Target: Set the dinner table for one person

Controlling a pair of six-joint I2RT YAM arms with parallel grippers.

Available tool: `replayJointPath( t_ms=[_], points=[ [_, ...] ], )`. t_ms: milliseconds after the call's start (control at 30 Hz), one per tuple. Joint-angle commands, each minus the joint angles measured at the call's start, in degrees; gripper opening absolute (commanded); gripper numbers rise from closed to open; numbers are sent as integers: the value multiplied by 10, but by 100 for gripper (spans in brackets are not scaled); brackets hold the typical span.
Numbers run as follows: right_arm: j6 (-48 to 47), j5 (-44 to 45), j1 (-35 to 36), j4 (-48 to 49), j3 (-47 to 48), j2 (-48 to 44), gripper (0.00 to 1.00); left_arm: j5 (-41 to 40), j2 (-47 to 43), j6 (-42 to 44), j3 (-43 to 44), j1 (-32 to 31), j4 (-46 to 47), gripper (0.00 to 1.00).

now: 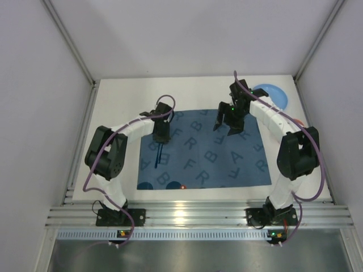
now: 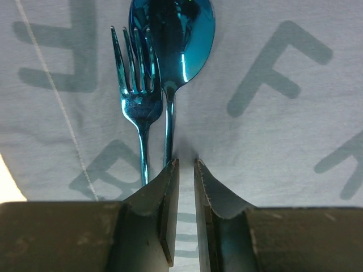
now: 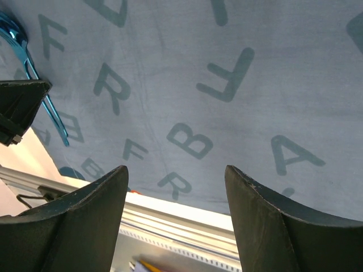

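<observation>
A shiny blue fork [image 2: 139,96] and spoon [image 2: 173,34] lie side by side on the blue letter-printed placemat [image 1: 210,153], near its left edge. My left gripper [image 2: 184,164] hovers just over the middle of their handles. Only a narrow gap separates its jaws, and through that gap I see cloth alone; the spoon handle runs past the left finger. In the top view this gripper [image 1: 161,139] is over the mat's left part. My right gripper [image 3: 176,173] stands wide open and empty above the mat's right half [image 1: 227,127]. The white dinner table [image 1: 119,102] surrounds the mat.
A light blue plate [image 1: 275,93] sits at the back right, partly behind the right arm. The silver slotted rail [image 1: 198,215] runs along the near edge. Grey walls close in both sides and the back. A small red-orange spot [image 1: 183,186] shows at the mat's front edge.
</observation>
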Motion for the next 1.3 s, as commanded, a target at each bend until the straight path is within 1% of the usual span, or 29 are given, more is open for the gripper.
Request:
replayJointPath(
  t_ms=[0, 167, 300, 633, 1033, 1133, 1167, 1200, 1233, 1267],
  points=[
    [-7, 2, -9, 15, -4, -29, 69, -28, -43, -6, 9, -1, -8, 22],
    [-12, -4, -10, 15, -1, -17, 69, -40, -78, -8, 19, -1, -23, 22],
    [-14, -7, -10, 16, 6, -8, 69, -52, -88, -6, 17, -1, -31, 23],
    [-21, -14, -12, 15, 13, 5, 69, -44, -55, -7, -22, -1, -7, 21],
    [-35, -14, -21, 7, 7, 9, 69, -35, 3, -13, -29, -1, 13, 20],
    [-36, -15, -23, 6, 8, 13, 69, -34, 12, -12, -34, -1, 15, 15],
    [-36, -15, -24, 6, 8, 13, 69, -39, 17, -12, -34, -1, 14, 12],
    [-36, -15, -24, 6, 8, 14, 69, -43, 19, -13, -35, -1, 12, 3],
    [-36, -14, -24, 6, 8, 15, 69, -46, 22, -13, -36, -1, 10, 0],
    [-36, -17, -26, 6, 8, 17, 69, -50, 25, -12, -36, -1, 8, 0]
  ],
)
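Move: The left hand is low over the placemat, its fingers slightly parted just to the right of the spoon's handle. The spoon's middle is about 1 cm to its left, level fore and aft, and 1 cm below. The fork lies beyond the handle, some 3 cm left and 2 cm back. The placemat's middle is about 17 cm right and 3 cm back. From the idle right hand the spoon is some 28 cm left, 1 cm ahead and 12 cm below. The left fingers end up pinching the spoon's handle: the hand lifts about 4.5 cm clear, edges 1.5 cm left over the handle, then sinks some 5 cm to the mat while drawing back about 1 cm. Only once down, with one fingertip either side of the handle, do the fingers close nearly shut. ##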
